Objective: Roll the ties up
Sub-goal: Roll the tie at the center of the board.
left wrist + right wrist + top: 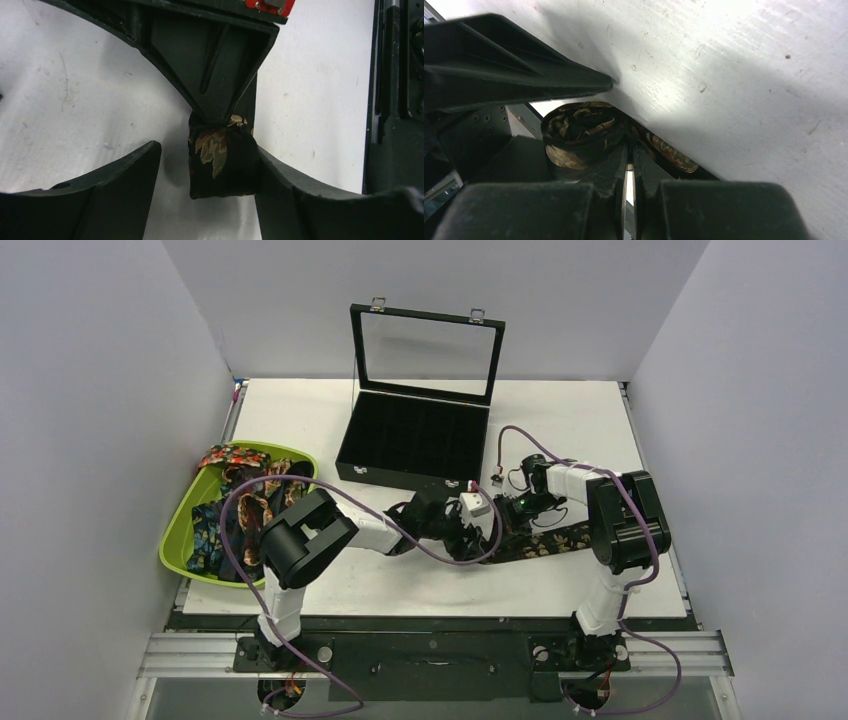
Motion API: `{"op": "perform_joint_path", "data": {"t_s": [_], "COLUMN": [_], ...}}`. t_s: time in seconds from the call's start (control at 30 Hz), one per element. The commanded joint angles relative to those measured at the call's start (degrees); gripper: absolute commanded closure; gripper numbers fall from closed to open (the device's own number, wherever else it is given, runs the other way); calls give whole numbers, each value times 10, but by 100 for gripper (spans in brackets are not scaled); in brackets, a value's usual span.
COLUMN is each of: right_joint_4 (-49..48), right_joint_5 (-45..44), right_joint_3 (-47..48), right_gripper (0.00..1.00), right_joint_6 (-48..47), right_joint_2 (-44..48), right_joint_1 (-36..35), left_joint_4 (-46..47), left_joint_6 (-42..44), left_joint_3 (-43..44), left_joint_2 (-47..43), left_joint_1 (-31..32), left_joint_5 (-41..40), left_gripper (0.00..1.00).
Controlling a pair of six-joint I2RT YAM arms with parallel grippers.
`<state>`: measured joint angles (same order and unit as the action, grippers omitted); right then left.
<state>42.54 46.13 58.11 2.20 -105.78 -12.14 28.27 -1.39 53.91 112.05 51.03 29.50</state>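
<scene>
A dark tie with tan-gold florals (560,540) lies flat on the white table, its left end rolled up. The roll (220,165) stands between the fingers of my left gripper (207,155), which is open. The roll touches its right finger (280,175), with a gap to the left one. My right gripper (630,150) is shut on the roll's (574,130) outer layer. It reaches in from above in the left wrist view (215,75). In the top view both grippers, left (468,533) and right (503,523), meet at mid-table.
A lime-green bin (172,540) at the left edge holds several more patterned ties (225,515). A black compartment case (415,445) with its glass lid raised stands at the back centre. Purple cables (235,540) loop over both arms.
</scene>
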Motion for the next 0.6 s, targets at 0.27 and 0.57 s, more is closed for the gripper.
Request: {"op": "perform_joint_path", "data": {"t_s": [0.27, 0.57], "right_joint_4": [46, 132], "right_joint_5": [-30, 12], "right_joint_3": [52, 49], "right_gripper": [77, 75], "right_joint_6": [-48, -65], "right_joint_2": [34, 58], "right_joint_1": [19, 46], "left_joint_4": [-17, -27], "left_joint_6": [34, 20], "left_joint_3": [-32, -42], "left_joint_2": [13, 4], "left_joint_1": [7, -36], "left_joint_5": [-60, -100], "left_gripper": [84, 88]}}
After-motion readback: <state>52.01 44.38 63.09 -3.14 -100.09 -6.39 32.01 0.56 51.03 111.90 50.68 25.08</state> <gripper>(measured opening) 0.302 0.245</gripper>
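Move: The rolled end of the tie sits between the left hand's open fingers, roughly 1 cm to the right of its hand point and 1 cm lower. From the right hand's shut fingertips, the roll lies some 3 cm left and 2 cm back, 1 cm lower. The unrolled strip's middle is about 14 cm right of the left hand, 2 cm ahead and 2 cm down; the display case's middle is about 23 cm ahead and 14 cm left, 1 cm up. Left fingers close on the rolled tie from both sides, the hand settling about 1 cm lower and slightly back and right, then drawing forward and left some 2 cm with the roll gripped. The right hand first keeps its shut tips on the tie beside the roll, then opens part-way and comes free, rising about 4 cm while backing off to the right and a little forward. ##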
